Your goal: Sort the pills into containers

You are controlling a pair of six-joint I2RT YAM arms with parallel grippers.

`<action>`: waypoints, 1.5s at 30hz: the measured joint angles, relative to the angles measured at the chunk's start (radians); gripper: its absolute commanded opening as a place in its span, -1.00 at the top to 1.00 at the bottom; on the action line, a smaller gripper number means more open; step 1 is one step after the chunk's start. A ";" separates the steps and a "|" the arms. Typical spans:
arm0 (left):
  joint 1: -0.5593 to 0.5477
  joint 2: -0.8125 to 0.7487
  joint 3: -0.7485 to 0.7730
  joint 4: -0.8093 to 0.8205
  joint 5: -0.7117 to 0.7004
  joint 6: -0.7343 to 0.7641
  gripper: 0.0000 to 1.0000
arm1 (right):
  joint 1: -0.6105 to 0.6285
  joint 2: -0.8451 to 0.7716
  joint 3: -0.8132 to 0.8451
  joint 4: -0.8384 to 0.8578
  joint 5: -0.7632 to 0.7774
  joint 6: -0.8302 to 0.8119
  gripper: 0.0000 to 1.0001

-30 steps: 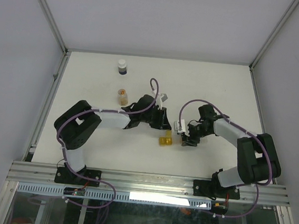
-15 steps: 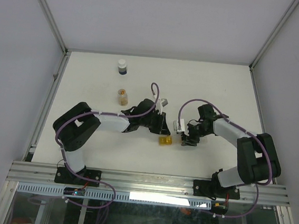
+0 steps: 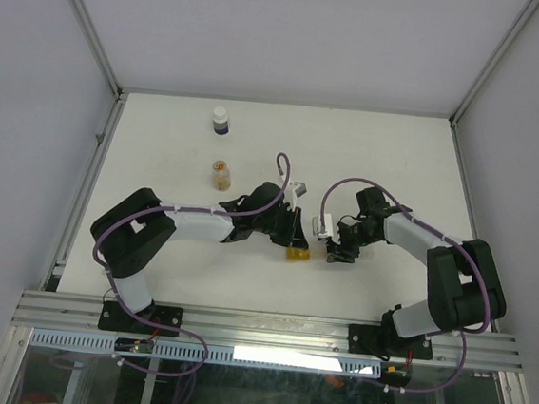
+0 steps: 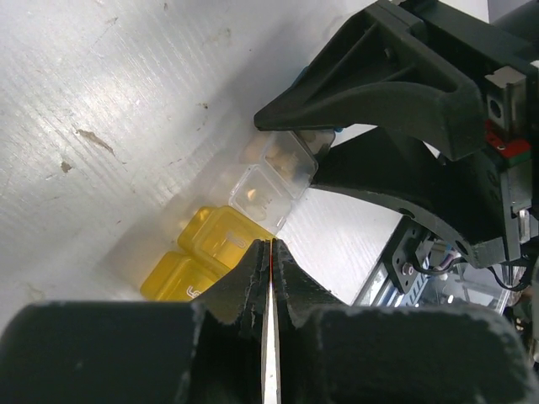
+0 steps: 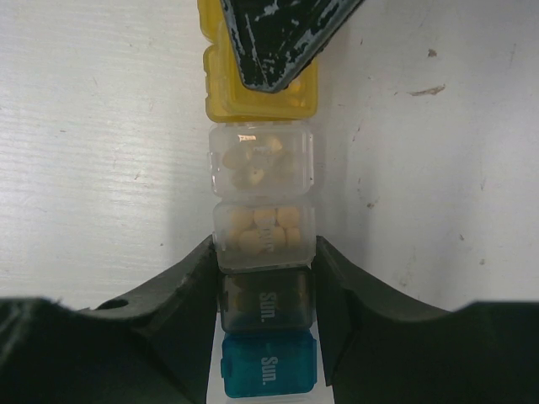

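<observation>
The containers (image 5: pixel 263 160) lie in a short row on the white table: yellow, two clear, one dark, one teal (image 5: pixel 268 364). Pale round pills (image 5: pixel 255 223) fill the two clear ones. My right gripper (image 5: pixel 265 273) is shut on the row, its jaws pressed to both sides near the dark box. My left gripper (image 4: pixel 269 246) is shut with nothing between its fingers. Its tips rest over the yellow container (image 4: pixel 206 248), whose lid looks down. From above, the left gripper (image 3: pixel 292 243) is at the yellow box (image 3: pixel 296 256) and the right gripper is further right along the row.
A white bottle with a dark blue band (image 3: pixel 220 121) stands at the back of the table. A small clear vial of orange pills (image 3: pixel 221 174) stands nearer, just behind the left arm. The enclosure's walls ring the table.
My left gripper has shut and moved toward me, over the yellow container. The right arm and the row have not moved.
</observation>
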 measured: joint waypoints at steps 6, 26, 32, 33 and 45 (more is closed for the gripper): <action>-0.010 -0.016 0.000 -0.020 -0.017 0.000 1.00 | 0.001 0.000 0.000 0.001 0.001 0.000 0.16; -0.018 0.038 0.054 -0.095 -0.042 -0.044 0.73 | 0.005 0.001 0.002 0.018 0.013 0.039 -0.14; -0.017 -0.135 0.036 -0.124 -0.110 0.021 0.36 | 0.005 0.002 0.002 0.055 0.024 0.096 -0.28; -0.015 -0.183 0.019 -0.119 -0.126 0.037 0.35 | 0.005 0.002 0.001 0.060 0.026 0.106 -0.24; 0.011 -0.544 -0.206 -0.109 -0.264 0.151 0.09 | -0.014 0.002 0.001 0.068 0.033 0.164 -0.45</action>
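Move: The yellow SAT lid of the pill organizer, folded nearly shut, lies just under my closed left fingertips: about 3 cm below my left hand point, 1 cm back and 1 cm right. The other yellow compartment is some 3 cm to the lid's left, level with it, and the nearest clear one about 3 cm to its right. My right hand grips the strip where clear meets dark; from it the SAT lid is about 8 cm left, straight across, and the teal compartment 4 cm right. With fingers shut, my left hand pushes about 2 cm down onto the yellow SAT lid, easing slightly right, while my right hand still holds the strip. Then my left hand lifts roughly 11 cm and swings left, away from the organizer, rolling some 20 degrees and opening to about half. Meanwhile my right fingers open wider and let go of the strip, the hand edging forward and turning slightly clockwise. ##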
